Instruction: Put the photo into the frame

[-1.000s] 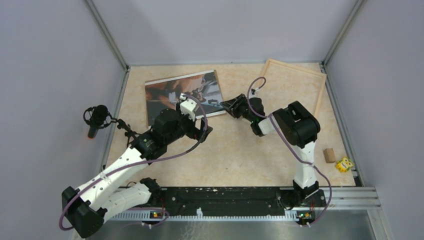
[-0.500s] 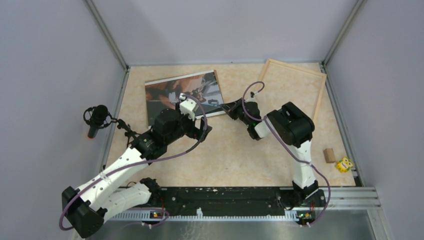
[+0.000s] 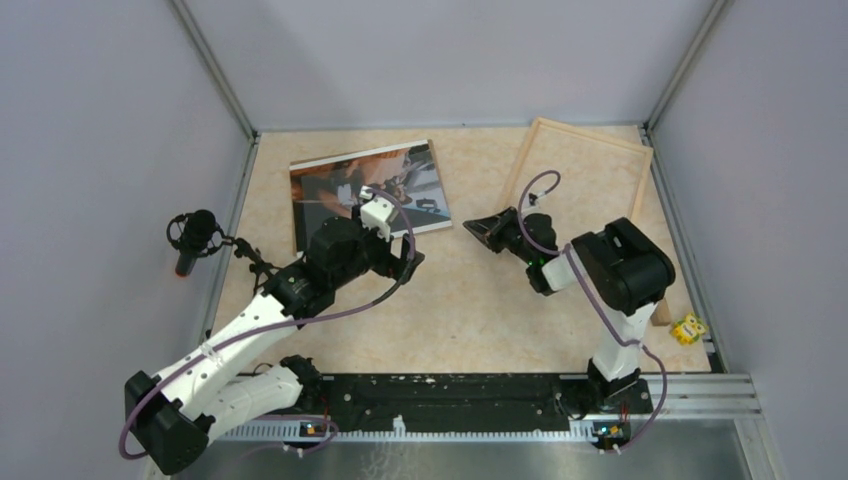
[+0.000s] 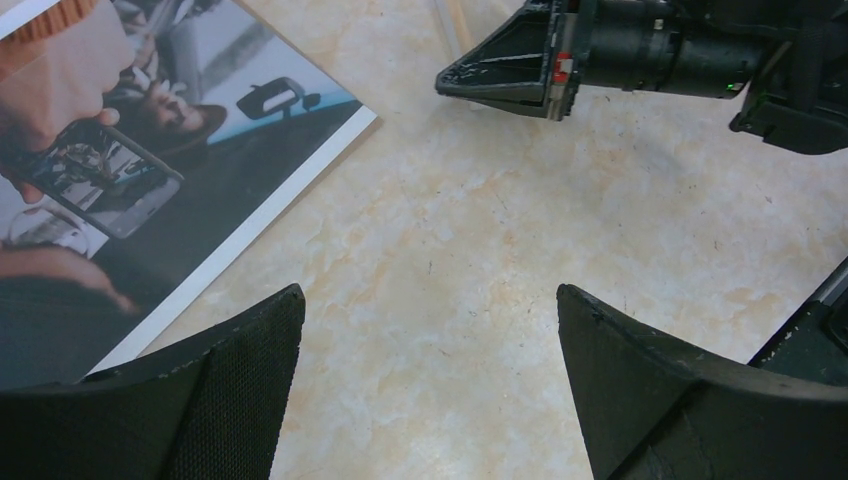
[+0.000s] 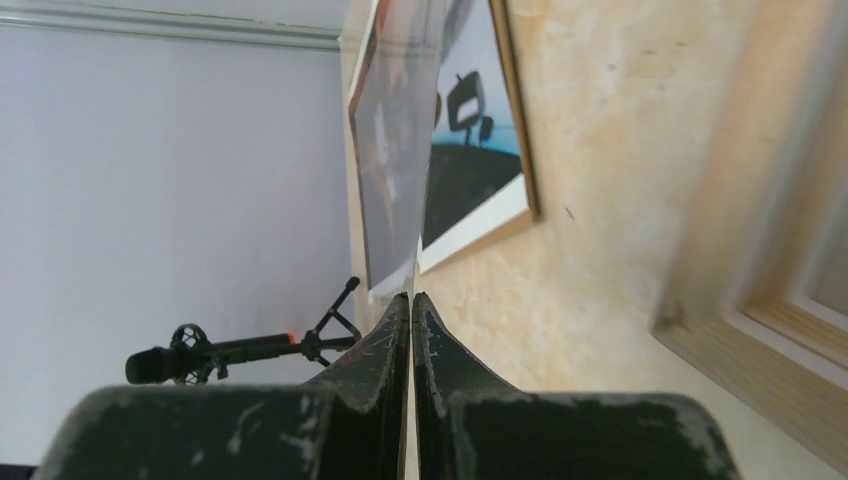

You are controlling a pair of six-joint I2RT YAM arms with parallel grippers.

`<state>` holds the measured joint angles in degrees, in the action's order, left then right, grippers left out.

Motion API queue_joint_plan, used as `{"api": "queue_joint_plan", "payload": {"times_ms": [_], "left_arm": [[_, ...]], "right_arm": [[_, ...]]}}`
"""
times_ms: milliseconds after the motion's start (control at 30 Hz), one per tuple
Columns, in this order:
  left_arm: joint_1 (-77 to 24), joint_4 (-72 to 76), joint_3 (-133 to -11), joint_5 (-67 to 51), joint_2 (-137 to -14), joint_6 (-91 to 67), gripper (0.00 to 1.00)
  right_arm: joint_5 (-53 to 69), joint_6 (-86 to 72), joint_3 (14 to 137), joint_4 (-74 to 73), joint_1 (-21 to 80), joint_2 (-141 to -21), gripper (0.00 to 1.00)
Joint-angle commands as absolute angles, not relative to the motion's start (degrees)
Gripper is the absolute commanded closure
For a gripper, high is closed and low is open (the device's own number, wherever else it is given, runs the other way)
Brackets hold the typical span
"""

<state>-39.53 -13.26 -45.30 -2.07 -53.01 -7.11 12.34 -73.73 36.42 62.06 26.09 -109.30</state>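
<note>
The photo (image 3: 365, 190), a dark print with orange-brown and white patches, lies flat at the back left of the table; its white-bordered corner shows in the left wrist view (image 4: 160, 170). The frame (image 3: 595, 136), made of thin pale wooden strips, lies at the back right. My right gripper (image 3: 470, 226) is shut, low over the table, a short way right of the photo's near right corner; a thin clear sheet shows at its fingertips (image 5: 412, 296). My left gripper (image 4: 430, 300) hangs open above bare table, just in front of that same corner.
A black microphone (image 3: 190, 240) stands at the table's left edge. A small wooden block (image 3: 657, 310) and a yellow toy (image 3: 687, 328) sit by the right edge. Grey walls close in the back and both sides.
My right gripper closed at the photo's right edge, then drew back to the right and nearer to me. The photo has stayed where it was. The left arm has not moved.
</note>
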Motion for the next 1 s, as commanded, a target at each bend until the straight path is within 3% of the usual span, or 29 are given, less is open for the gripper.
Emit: {"api": "queue_joint_plan", "payload": {"times_ms": [0, 433, 700, 967], "left_arm": [[-39.8, -10.8, -45.1, -2.4, -53.4, -6.8, 0.02], [-39.8, -10.7, -45.3, -4.1, -53.6, -7.9, 0.02], [-39.7, -10.8, -45.5, -4.8, -54.2, -8.4, 0.02], [-39.8, -11.1, -45.4, -4.4, -54.3, -8.6, 0.02]], "right_arm": [[17.0, -73.0, 31.9, 63.7, 22.7, -102.2, 1.00], [38.2, -57.5, 28.4, 29.8, 7.0, -85.2, 1.00], [46.9, -36.0, 41.4, -3.3, -1.4, -90.0, 1.00], [45.4, -25.7, 50.1, -14.2, -7.7, -96.8, 1.00]]}}
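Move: The right hand already holds a clear sheet by its edge; the sheet trails away leftward over the photo. The frame's middle is about 26 cm to its right, 12 cm ahead and 4 cm below, with the frame's near-left corner only 5 cm to the right and roughly 1 cm back. The photo's middle sits some 24 cm left, 11 cm ahead and 3 cm below. From the left hand, the frame's middle lies about 41 cm right, 23 cm ahead and 18 cm below. Keeping the clear sheet pinched between its shut fingertips, the right hand draws it off rightward by about 16 cm and some 5 cm back, away from the photo to the frame's near rail. It rises slightly on the way, then sinks to a couple of centimetres below its starting height while the fingers tip downward and swing counter-clockwise, some 30 degrees of turn in all. ##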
